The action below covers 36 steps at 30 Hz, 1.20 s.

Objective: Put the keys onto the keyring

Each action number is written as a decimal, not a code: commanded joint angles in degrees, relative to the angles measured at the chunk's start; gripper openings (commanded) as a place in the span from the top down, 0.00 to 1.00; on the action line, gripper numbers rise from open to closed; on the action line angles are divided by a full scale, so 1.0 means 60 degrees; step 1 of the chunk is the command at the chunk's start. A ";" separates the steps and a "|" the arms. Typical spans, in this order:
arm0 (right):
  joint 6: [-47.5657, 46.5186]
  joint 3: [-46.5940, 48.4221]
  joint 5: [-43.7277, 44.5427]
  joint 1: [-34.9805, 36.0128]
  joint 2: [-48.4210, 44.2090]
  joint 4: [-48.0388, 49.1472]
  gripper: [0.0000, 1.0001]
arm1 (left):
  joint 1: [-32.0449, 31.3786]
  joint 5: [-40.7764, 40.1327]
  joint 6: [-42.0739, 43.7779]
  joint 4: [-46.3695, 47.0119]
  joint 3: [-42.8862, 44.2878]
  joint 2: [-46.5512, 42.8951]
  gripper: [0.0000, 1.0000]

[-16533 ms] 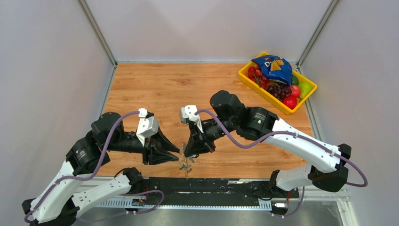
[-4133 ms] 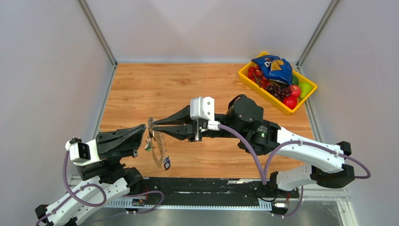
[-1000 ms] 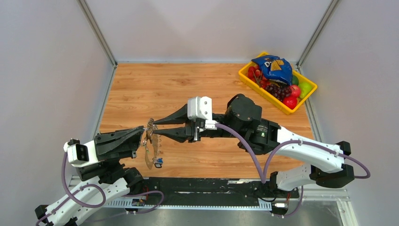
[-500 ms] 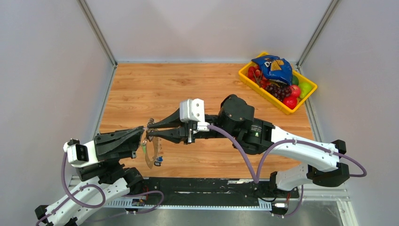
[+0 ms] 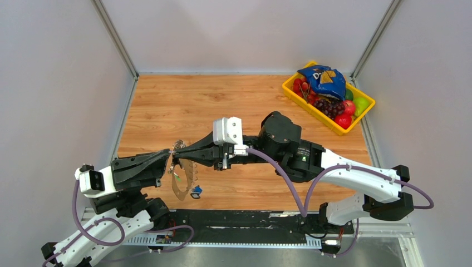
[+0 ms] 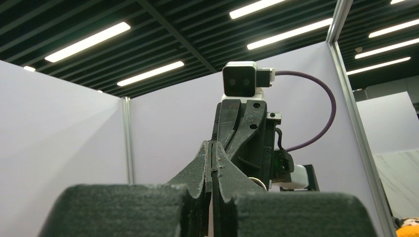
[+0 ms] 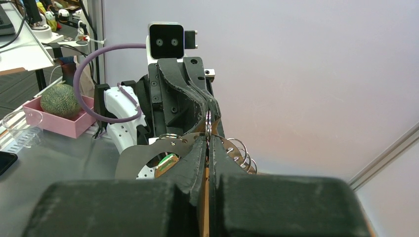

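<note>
The keyring (image 5: 186,166) is a thin metal hoop with holes and small split rings, hanging above the table's near left part. My left gripper (image 5: 168,157) is shut on its top from the left. My right gripper (image 5: 179,152) meets it tip to tip from the right, shut on the same top edge. Two keys dangle from the hoop, one with a green tag (image 5: 178,177) and one with a blue tag (image 5: 196,192). The right wrist view shows the right gripper (image 7: 208,140) pinched on the keyring (image 7: 136,155), the green tag (image 7: 168,162) behind. The left gripper (image 6: 212,148) shows no gap.
A yellow basket (image 5: 289,89) with fruit and a blue snack bag stands at the back right corner. Grey panels wall in the wooden table (image 5: 222,100) on three sides. A black rail (image 5: 250,217) with the arm bases runs along the near edge.
My right gripper moved a little left and closed its jaws on the top of the keyring. The hoop and keys swung slightly. The left gripper stayed shut in place.
</note>
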 commanded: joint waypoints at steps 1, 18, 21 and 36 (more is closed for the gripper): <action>-0.0059 0.0329 -0.0096 0.0070 -0.0003 0.0166 1.00 | -0.0030 0.0006 -0.0072 0.0373 0.0360 -0.0046 1.00; 0.0283 -0.0067 0.0491 -0.0198 -0.0830 -0.2312 1.00 | -0.0026 0.0340 0.0938 -0.7541 0.2320 -0.1115 0.69; 0.0436 -0.0328 0.0381 -0.0375 -0.1089 -0.2857 1.00 | -0.0023 0.0474 0.1232 -0.9431 0.3052 -0.1021 0.60; 0.0184 0.0205 -0.0898 -0.0765 -0.0737 -0.7165 1.00 | -0.0032 0.2302 0.1851 -1.4521 0.5029 0.0874 0.48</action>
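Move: Both closed hands meet at the keyring's upper edge; its middle hangs some 3 cm back of the right fingertips, 1 cm to their right and 4 cm below. The green key is about 4 cm back, level sideways and 4 cm below the right hand; the blue fob is 5 cm back, 4 cm right and 6 cm below. From the left hand the keyring's middle is roughly 3 cm back, 2 cm right and 4 cm below. Downward and to its right, the right hand carries the keyring off in its still-closed fingertips, dropping about 13 cm while its fingers, pointing left, dip some 30 degrees. The left hand first opens to about half, letting go of the ring's edge, then sinks about 8 cm and slightly right, its upright fingers tipping over to point right. ##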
